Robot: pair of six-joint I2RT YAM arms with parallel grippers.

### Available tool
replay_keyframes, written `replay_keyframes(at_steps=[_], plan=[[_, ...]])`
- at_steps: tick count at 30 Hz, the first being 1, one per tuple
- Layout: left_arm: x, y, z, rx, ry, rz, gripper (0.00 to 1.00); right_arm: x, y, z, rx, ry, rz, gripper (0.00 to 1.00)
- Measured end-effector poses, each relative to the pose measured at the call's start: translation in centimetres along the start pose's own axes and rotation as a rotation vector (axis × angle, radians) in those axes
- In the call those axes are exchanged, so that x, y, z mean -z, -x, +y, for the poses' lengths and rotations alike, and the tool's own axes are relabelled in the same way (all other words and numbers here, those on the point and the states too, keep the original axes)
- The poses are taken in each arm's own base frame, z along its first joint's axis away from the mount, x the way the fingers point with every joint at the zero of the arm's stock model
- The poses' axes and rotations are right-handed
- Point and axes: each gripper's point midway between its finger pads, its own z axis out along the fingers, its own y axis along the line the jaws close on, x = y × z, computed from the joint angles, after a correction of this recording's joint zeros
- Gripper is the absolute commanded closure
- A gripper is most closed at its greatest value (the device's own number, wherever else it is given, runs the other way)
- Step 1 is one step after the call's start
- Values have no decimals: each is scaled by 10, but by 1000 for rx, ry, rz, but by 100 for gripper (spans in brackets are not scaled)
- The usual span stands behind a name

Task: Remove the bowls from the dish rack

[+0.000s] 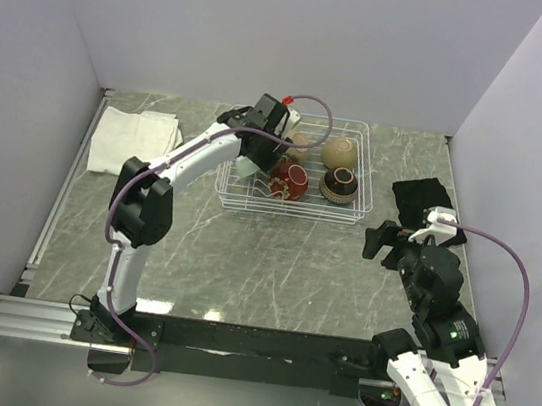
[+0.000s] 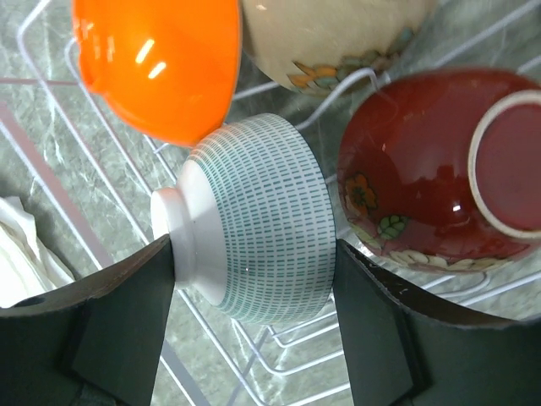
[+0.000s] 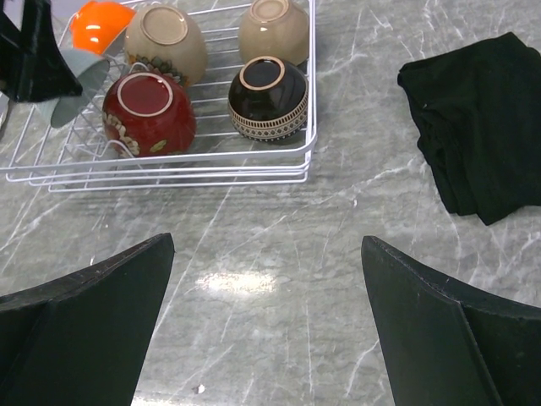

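The white wire dish rack (image 1: 363, 128) stands at the table's back centre. My left gripper (image 2: 254, 245) reaches into its left end, and both fingers press the sides of a pale green bowl (image 2: 254, 220) with a fine dash pattern, lying on its side. Beside it lie an orange bowl (image 2: 161, 63), a tan bowl (image 2: 330, 38) and a dark red patterned bowl (image 2: 414, 178), all upturned. A second tan bowl (image 3: 272, 30) and a black-brown bowl (image 3: 268, 97) sit at the rack's right end. My right gripper (image 3: 268, 244) hangs open over bare table, in front of the rack.
A folded white cloth (image 1: 134, 138) lies at the far left of the table. A crumpled black cloth (image 3: 482, 127) lies right of the rack, close to my right arm. Grey walls enclose the table on three sides.
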Motion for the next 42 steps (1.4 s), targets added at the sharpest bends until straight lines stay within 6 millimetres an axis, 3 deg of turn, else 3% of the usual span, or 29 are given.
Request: replay_keyframes(at_steps=[5, 12, 25, 33, 42], plan=[[5, 8, 7, 85, 9, -34, 99, -1, -1, 2, -9, 8, 5, 0], [14, 12, 17, 241, -7, -74, 99, -1, -1, 8, -26, 37, 8, 0], [38, 46, 40, 532, -112, -214, 99, -5, 6, 40, -61, 189, 9, 0], [45, 38, 34, 629, -171, -196, 99, -15, 13, 65, -114, 295, 17, 0], [76, 38, 20, 706, -271, -230, 99, -42, -4, 84, -173, 337, 127, 0]])
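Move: The light green bowl is already pinched in the left fingers, barely raised out of the rack. From that hand the orange bowl sits about 10 cm ahead and 2 left, the flowered beige bowl 8 ahead and 8 right, the red bowl 9 right and 2 back, all some 4 lower. From the empty right hand the green bowl is roughly 24 cm ahead, 26 left and 9 lower; the black bowl is 22 ahead, 5 left and 13 lower. The light green bowl, still gripped at foot and rim, is carried up about 9 cm out of the rack by the left hand, which edges forward, then draws back, while rolling some 40 degrees left side down so its fingers swing to the right. The wide-open right hand speeds up leftward towards the bowl, 9 cm and slightly forward, turning counter-clockwise; it rises a little and sinks back. ##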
